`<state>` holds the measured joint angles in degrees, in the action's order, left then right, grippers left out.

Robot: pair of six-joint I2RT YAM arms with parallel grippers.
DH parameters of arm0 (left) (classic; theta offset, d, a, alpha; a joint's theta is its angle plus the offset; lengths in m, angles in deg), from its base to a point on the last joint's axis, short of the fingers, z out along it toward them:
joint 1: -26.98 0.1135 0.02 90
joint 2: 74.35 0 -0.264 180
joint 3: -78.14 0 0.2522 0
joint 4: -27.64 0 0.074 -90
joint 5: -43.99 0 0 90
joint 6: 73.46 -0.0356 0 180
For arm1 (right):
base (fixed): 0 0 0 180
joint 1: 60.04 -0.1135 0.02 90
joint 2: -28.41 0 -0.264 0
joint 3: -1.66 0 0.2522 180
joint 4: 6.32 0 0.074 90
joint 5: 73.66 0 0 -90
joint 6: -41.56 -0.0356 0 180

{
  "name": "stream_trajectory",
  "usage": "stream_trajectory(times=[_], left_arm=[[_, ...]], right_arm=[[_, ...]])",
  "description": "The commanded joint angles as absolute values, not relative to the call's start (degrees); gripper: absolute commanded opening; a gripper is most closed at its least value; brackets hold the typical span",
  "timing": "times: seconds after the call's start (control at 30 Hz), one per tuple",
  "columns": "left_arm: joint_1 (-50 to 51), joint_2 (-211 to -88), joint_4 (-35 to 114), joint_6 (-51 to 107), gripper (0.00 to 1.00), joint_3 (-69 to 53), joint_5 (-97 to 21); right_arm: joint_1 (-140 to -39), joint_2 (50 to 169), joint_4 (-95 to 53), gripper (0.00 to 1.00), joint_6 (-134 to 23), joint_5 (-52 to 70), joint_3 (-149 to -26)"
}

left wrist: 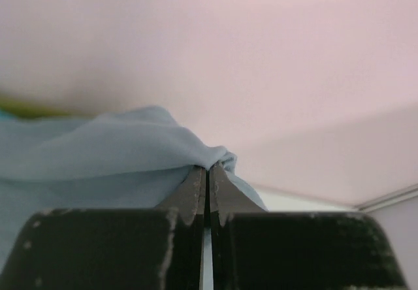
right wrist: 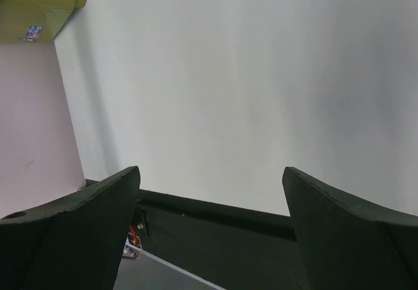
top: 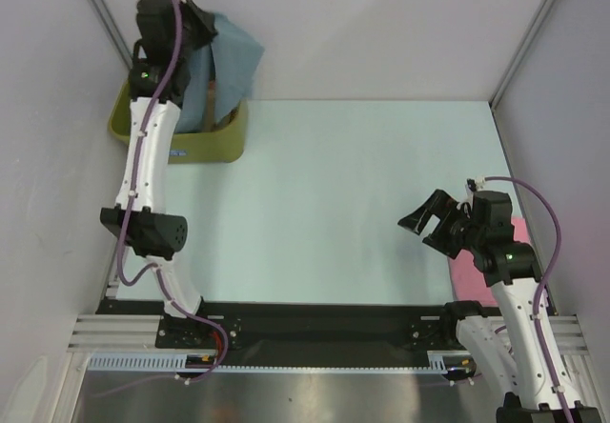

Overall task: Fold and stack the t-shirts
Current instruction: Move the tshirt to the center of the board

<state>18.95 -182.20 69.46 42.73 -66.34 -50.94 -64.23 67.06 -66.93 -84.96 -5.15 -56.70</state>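
Note:
In the top view a slate grey-blue t-shirt (top: 236,56) hangs bunched from my left gripper (top: 206,21), lifted over the olive-green tub (top: 221,145) at the far left. The left wrist view shows the jaws pressed together on a fold of that t-shirt (left wrist: 98,153), the left gripper (left wrist: 208,169) shut on it. My right gripper (top: 434,223) hovers over the table's right side, open and holding nothing. A pink t-shirt (top: 474,272) lies flat at the right edge, partly hidden under the right arm. In the right wrist view the right gripper (right wrist: 212,185) stands wide over bare table.
The tub (right wrist: 46,2) sits in the far left corner against the wall, with more cloth inside it (top: 227,110). The pale table (top: 343,194) is walled on three sides. A black rail (top: 324,323) with the arm bases runs along the near edge.

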Motion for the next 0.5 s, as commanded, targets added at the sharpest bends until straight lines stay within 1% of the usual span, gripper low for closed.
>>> stream_trajectory(times=[0.0,0.3,0.47], left_arm=[[19.34,-175.07,61.36,47.55,0.00,-79.30,-44.28],[19.34,-167.96,52.31,61.51,0.00,-80.82,-29.51],[18.73,-166.55,49.05,67.60,0.00,-81.61,-23.26]], right_arm=[[-64.70,66.55,-67.36,0.98,-85.71,-6.16,-56.84],[-64.88,66.38,-65.34,0.98,-88.17,-7.74,-55.79],[-64.88,65.59,-64.20,0.98,-89.84,-8.62,-54.12]])
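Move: My left hand already pinches the blue-grey t-shirt, its lower part still down in the green bin. The board's center lies about 18 cm back from this hand, 28 cm to its right and some 45 cm below. The bin is about 4 cm ahead, 18 cm to the left and 36 cm below, and the tan cloth in it 3 cm ahead, 8 cm left and 33 cm below. From my right hand the board's center is roughly 16 cm ahead, 25 cm left and 19 cm below. I keep the t-shirt pinched in my shut left fingers and haul it up fast, some 27 cm, while drawing back about 21 cm from over the bin side of the board. As I go, my wrist tips the fingers well upward and swings them clockwise to point more to my right. ##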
